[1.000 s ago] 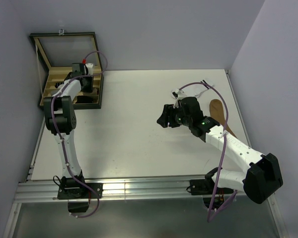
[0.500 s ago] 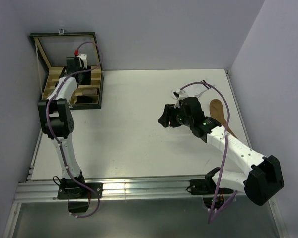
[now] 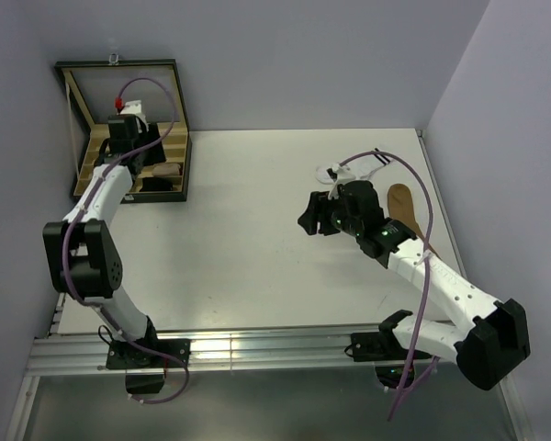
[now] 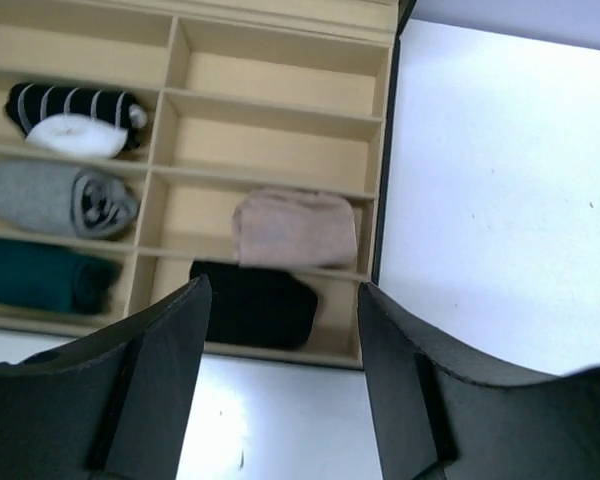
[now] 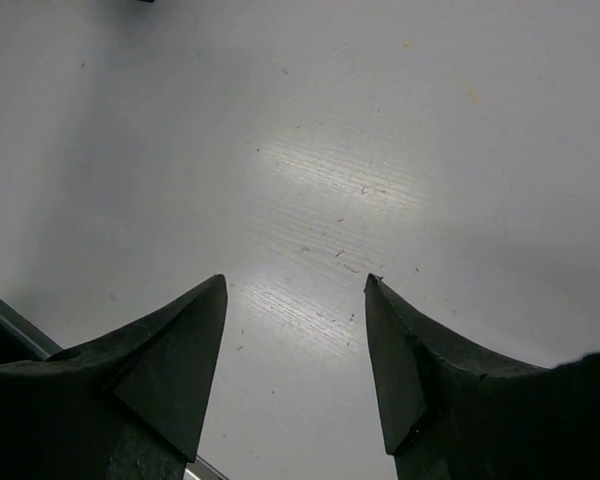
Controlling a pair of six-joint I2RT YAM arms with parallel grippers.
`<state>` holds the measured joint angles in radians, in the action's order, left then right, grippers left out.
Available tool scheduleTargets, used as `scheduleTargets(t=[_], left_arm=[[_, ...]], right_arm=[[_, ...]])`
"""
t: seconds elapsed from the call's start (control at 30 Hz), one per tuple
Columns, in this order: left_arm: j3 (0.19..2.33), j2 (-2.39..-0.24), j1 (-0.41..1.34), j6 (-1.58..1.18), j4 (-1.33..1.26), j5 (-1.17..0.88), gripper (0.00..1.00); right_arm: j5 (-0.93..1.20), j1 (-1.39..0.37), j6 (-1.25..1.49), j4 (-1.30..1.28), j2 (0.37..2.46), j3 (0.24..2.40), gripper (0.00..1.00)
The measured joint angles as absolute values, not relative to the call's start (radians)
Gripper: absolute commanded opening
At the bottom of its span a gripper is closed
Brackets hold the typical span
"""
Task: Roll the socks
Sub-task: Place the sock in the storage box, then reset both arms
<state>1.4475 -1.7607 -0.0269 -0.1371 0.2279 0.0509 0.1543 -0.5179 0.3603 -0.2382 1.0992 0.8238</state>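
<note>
Several rolled socks lie in the compartments of a wooden box (image 4: 382,150): a beige roll (image 4: 295,228), a black roll (image 4: 252,305), a grey roll (image 4: 55,198), a dark teal roll (image 4: 45,278) and a black white-striped sock with a white one (image 4: 75,120). My left gripper (image 4: 280,295) hovers open above the box's near right corner, holding nothing. It also shows over the box (image 3: 179,188) from above, as the left gripper (image 3: 129,147). A brown sock (image 3: 404,204) lies flat at the table's right. My right gripper (image 5: 295,282) hangs open over bare table, left of that sock, as the right gripper (image 3: 309,220).
The box's lid (image 3: 119,87) stands open against the back wall. Walls close in on the left, back and right. The white table (image 3: 248,230) ends at an aluminium rail (image 3: 257,349) near the arm bases.
My left gripper has opened and pulled up and back-left out of the box, its elbow swinging left; the beige roll now shows in its compartment. The right arm barely moved.
</note>
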Motion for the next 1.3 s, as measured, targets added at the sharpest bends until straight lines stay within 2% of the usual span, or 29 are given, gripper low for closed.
scheduleTargets(t=[0.17, 0.33, 0.53, 0.63, 0.67, 0.73, 0.9, 1.07, 1.3], left_arm=[[1.368, -1.583, -0.024, -0.159, 0.257, 0.108, 0.69], [1.340, -1.304, -0.025, -0.174, 0.269, 0.183, 0.72], [1.339, -1.023, -0.024, -0.178, 0.319, 0.239, 0.79], [1.339, -0.932, -0.016, -0.177, 0.364, 0.271, 0.87], [1.340, -0.900, -0.001, -0.176, 0.383, 0.288, 0.95], [1.340, -0.852, 0.030, -0.170, 0.415, 0.305, 0.99], [1.342, -0.732, 0.075, -0.176, 0.468, 0.340, 0.99], [1.317, -0.576, 0.096, -0.194, 0.476, 0.402, 0.99], [1.288, -0.466, 0.121, -0.242, 0.477, 0.537, 0.99]], right_arm=[[0.087, -0.516, 0.347, -0.286, 1.047, 0.844, 0.66], [-0.053, -0.513, 0.344, -0.379, 0.973, 0.936, 0.67], [-0.249, -0.510, 0.344, -0.495, 0.864, 1.070, 0.73], [-0.335, -0.510, 0.342, -0.537, 0.791, 1.102, 0.80], [-0.364, -0.510, 0.342, -0.549, 0.757, 1.102, 0.84], [-0.417, -0.509, 0.338, -0.574, 0.685, 1.102, 0.89], [-0.520, -0.509, 0.319, -0.594, 0.488, 1.086, 0.99], [-0.607, -0.509, 0.301, -0.595, 0.300, 1.044, 1.00], [-0.670, -0.508, 0.298, -0.610, 0.168, 0.972, 1.00]])
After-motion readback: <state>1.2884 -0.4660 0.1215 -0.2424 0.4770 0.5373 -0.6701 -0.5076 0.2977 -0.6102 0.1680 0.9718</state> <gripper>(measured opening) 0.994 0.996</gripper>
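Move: The rolled beige sock in the storage box lies about 5 cm ahead of my left hand, a centimetre to its right and some 15 cm below. The black sock sits straight beneath that hand, about 2 cm to its left; the grey sock is 6 cm ahead and 15 cm left, both at the beige sock's height. From my right hand, the flat white sock is roughly 29 cm ahead and 19 cm right, the brown sock 9 cm ahead and 31 cm right, both about 18 cm down. Empty-handed above the storage box, I pull my left hand back towards its base by about 37 cm while lifting it 30 cm, tipping the fingers up some 50 degrees. At the same time my right hand swings right, rising and drawing back, its fingers tipping up and turning clockwise. Both grippers spread from part open to wide open, touching nothing. ##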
